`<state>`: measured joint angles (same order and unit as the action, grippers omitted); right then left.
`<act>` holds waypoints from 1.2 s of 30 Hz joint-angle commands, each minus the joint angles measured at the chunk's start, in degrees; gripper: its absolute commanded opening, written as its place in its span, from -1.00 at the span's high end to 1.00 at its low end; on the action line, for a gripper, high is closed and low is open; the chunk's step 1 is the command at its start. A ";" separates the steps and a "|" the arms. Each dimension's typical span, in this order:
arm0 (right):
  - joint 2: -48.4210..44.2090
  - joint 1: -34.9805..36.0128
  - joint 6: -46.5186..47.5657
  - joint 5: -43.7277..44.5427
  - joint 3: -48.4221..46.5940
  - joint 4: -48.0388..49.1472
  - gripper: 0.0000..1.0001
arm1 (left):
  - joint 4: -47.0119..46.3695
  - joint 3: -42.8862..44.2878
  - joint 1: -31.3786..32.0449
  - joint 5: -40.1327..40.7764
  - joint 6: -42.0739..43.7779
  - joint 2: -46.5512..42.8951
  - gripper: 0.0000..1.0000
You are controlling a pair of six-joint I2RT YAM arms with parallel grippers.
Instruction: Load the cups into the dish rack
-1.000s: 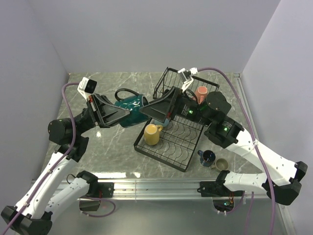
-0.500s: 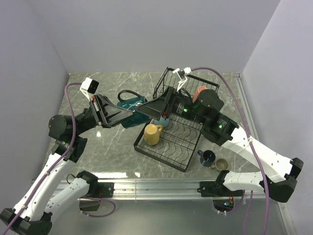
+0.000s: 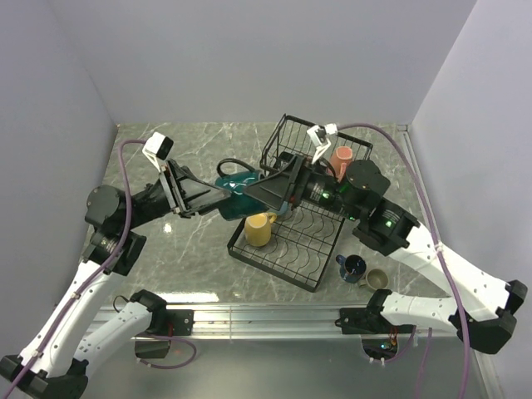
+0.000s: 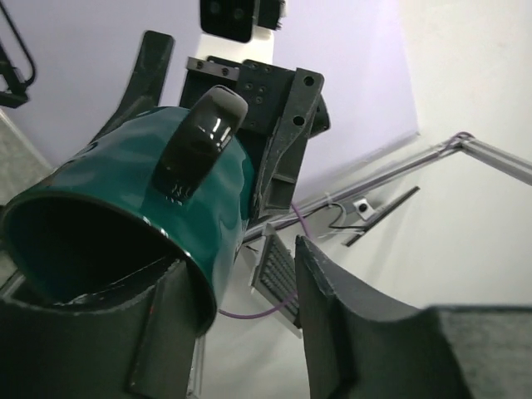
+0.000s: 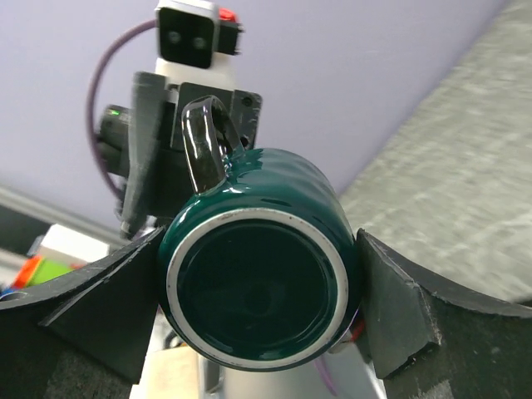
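Observation:
The dark teal-green cup (image 3: 235, 189) hangs on its side in the air, left of the dish rack (image 3: 274, 263). My right gripper (image 3: 254, 194) is shut on its body, and both fingers (image 5: 391, 291) press the cup (image 5: 258, 283) near its base. One finger (image 4: 158, 332) of my left gripper (image 3: 218, 196) sits inside the cup's mouth (image 4: 125, 191), while the other stands apart from the wall, so it is open. A yellow cup (image 3: 258, 228) lies in the rack's flat tray. The pink cup (image 3: 341, 158) sits by the raised basket (image 3: 291, 137).
A navy cup (image 3: 352, 267) and a small beige cup (image 3: 376, 279) stand on the marble table right of the rack's front corner. Purple cables trail from both wrists. Plain walls enclose the table on the left, back and right.
My left gripper has opened off the teal cup's rim. The cup and both grippers have shifted right toward the rack, with the right gripper staying round the cup.

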<state>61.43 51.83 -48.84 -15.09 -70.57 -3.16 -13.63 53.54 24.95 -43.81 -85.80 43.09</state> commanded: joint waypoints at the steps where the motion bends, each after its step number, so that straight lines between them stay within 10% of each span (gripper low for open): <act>1: -5.17 -2.17 1.47 3.49 1.21 -1.32 1.00 | 2.20 3.50 -0.16 -0.22 4.32 -0.03 -0.05; 18: -7.20 -0.08 9.99 22.63 0.77 -30.49 1.00 | 41.65 18.34 -3.50 5.57 28.39 5.59 -0.98; 36: 2.99 8.63 4.28 39.00 15.72 -31.57 1.00 | 55.46 23.01 -3.50 13.58 34.47 5.34 -0.96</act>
<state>63.99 60.01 -43.22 20.21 -53.93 -41.45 40.56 74.28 21.69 -31.42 -52.99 49.39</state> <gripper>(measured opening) 0.906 0.984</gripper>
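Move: The green cup in the right hand is bound for the rack's free near-right corner, some 35 cm below that hand, about 10 cm to its right and level fore-and-aft. Down there too, the yellow cup stands about 9 cm ahead, straight in line; the light blue cup 19 cm ahead and 5 cm right; the navy cup 2 cm back and 30 cm right. From the left hand the corner lies about 18 cm right, level fore-and-aft, 37 cm down. Right lowers green cup some 30 cm and 10 right towards the rack, turning it mouth-down; left opens fully. ##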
